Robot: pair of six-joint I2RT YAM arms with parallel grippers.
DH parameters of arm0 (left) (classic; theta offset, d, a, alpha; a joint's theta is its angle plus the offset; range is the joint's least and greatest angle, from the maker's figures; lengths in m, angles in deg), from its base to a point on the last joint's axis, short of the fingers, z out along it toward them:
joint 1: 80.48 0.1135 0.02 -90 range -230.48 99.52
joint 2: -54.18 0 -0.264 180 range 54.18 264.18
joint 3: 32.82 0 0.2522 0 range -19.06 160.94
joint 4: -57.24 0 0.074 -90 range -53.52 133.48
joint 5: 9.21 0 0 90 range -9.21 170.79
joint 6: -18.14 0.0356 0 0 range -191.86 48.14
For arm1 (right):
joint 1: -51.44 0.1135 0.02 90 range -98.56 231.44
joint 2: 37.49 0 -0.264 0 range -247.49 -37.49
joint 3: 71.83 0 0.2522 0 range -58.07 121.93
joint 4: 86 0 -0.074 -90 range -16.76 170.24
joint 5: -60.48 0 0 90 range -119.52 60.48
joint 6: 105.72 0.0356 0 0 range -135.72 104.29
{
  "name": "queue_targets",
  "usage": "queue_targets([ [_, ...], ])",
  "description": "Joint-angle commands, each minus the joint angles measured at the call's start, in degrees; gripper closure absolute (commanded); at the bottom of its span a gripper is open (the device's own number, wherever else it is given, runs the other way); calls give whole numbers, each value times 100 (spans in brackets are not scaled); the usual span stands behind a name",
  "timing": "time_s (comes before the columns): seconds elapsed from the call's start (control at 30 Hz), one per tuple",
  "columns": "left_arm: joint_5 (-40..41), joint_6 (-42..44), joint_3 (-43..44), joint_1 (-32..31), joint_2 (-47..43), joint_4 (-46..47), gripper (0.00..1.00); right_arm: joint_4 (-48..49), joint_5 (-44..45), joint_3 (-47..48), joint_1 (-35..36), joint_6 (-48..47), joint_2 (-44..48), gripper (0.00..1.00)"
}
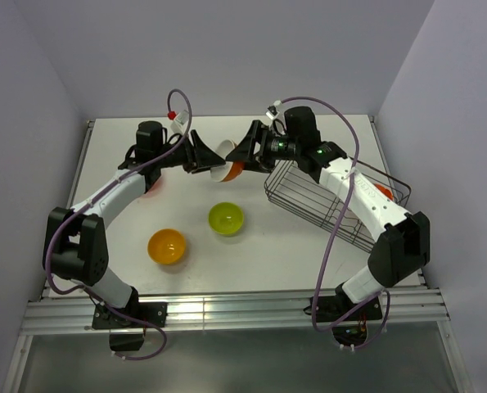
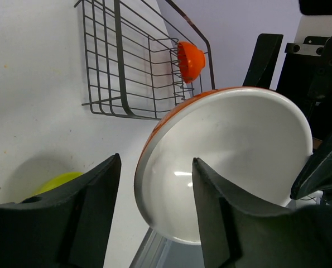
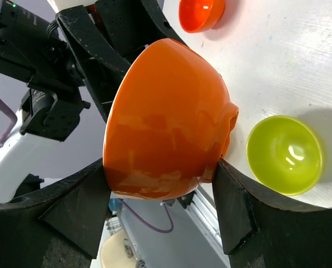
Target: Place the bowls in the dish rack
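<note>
A single bowl [image 1: 236, 170], white inside and orange outside, hangs on its side in the air over the back of the table. My right gripper [image 3: 160, 167] is shut on the bowl [image 3: 166, 117], one finger on each side of its outer wall. Facing it, my left gripper [image 2: 154, 167] stands open astride the rim, one finger inside the bowl [image 2: 238, 145] and one outside, with a gap to the rim. The dish rack [image 1: 308, 195] lies at the right, with a red-orange bowl [image 2: 191, 60] at its far end.
A lime green bowl [image 1: 226, 218] and a yellow-orange bowl [image 1: 167, 246] sit upright on the table in front of the arms. Another red-orange bowl [image 3: 202, 14] rests on the table beside my left arm. Walls close the table at the back and both sides.
</note>
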Motion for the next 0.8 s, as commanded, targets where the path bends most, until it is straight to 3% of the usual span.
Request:
queue_targets([
  [0.0,14,229,294,-5,-173,-66,40,205,76,-14,-99,-246,447,100],
  [0.13,-12,379,443,21,-164,-285,33,55,137,-146,-292,-448,718,100],
  [0.17,-30,483,496,21,-147,-425,19,38,111,-207,-397,-484,772,100],
  [0.23,14,589,636,39,-138,-549,15,-50,146,-251,-485,-720,947,100],
  [0.27,23,633,663,39,-146,-567,1,-190,181,-251,-547,-947,1009,100],
  [0.47,312,1142,1085,56,-216,-1049,0,-796,173,-400,-995,-1765,1562,100],
  [0.67,663,1617,1516,118,-217,-1629,0,-1367,173,-594,-2137,-2679,2266,100],
  [0.77,804,1890,1700,127,-243,-1841,1,-2148,111,-620,-2804,-3258,2494,100],
])
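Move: The white-lined bowl is already pinched in my right hand. The dish rack it goes to has its middle about 30 cm to that hand's right, 3 cm farther out and 23 cm below. The red bowl in the rack is some 41 cm right, 2 cm farther out and 23 cm down; the green bowl is 3 cm left, 4 cm back and 26 cm down. From my left hand the rack is about 33 cm right, level fore and aft, 18 cm below. I carry the bowl right with my right hand, slowly then ever faster, about 17 cm towards the dish rack and rising 3 or 4 cm, keeping my pinch while the wrist turns nearly 30 degrees, partly clockwise. My left hand, its fingers already half open, spreads them wide, then backs off about 4 cm up and a little forward. ##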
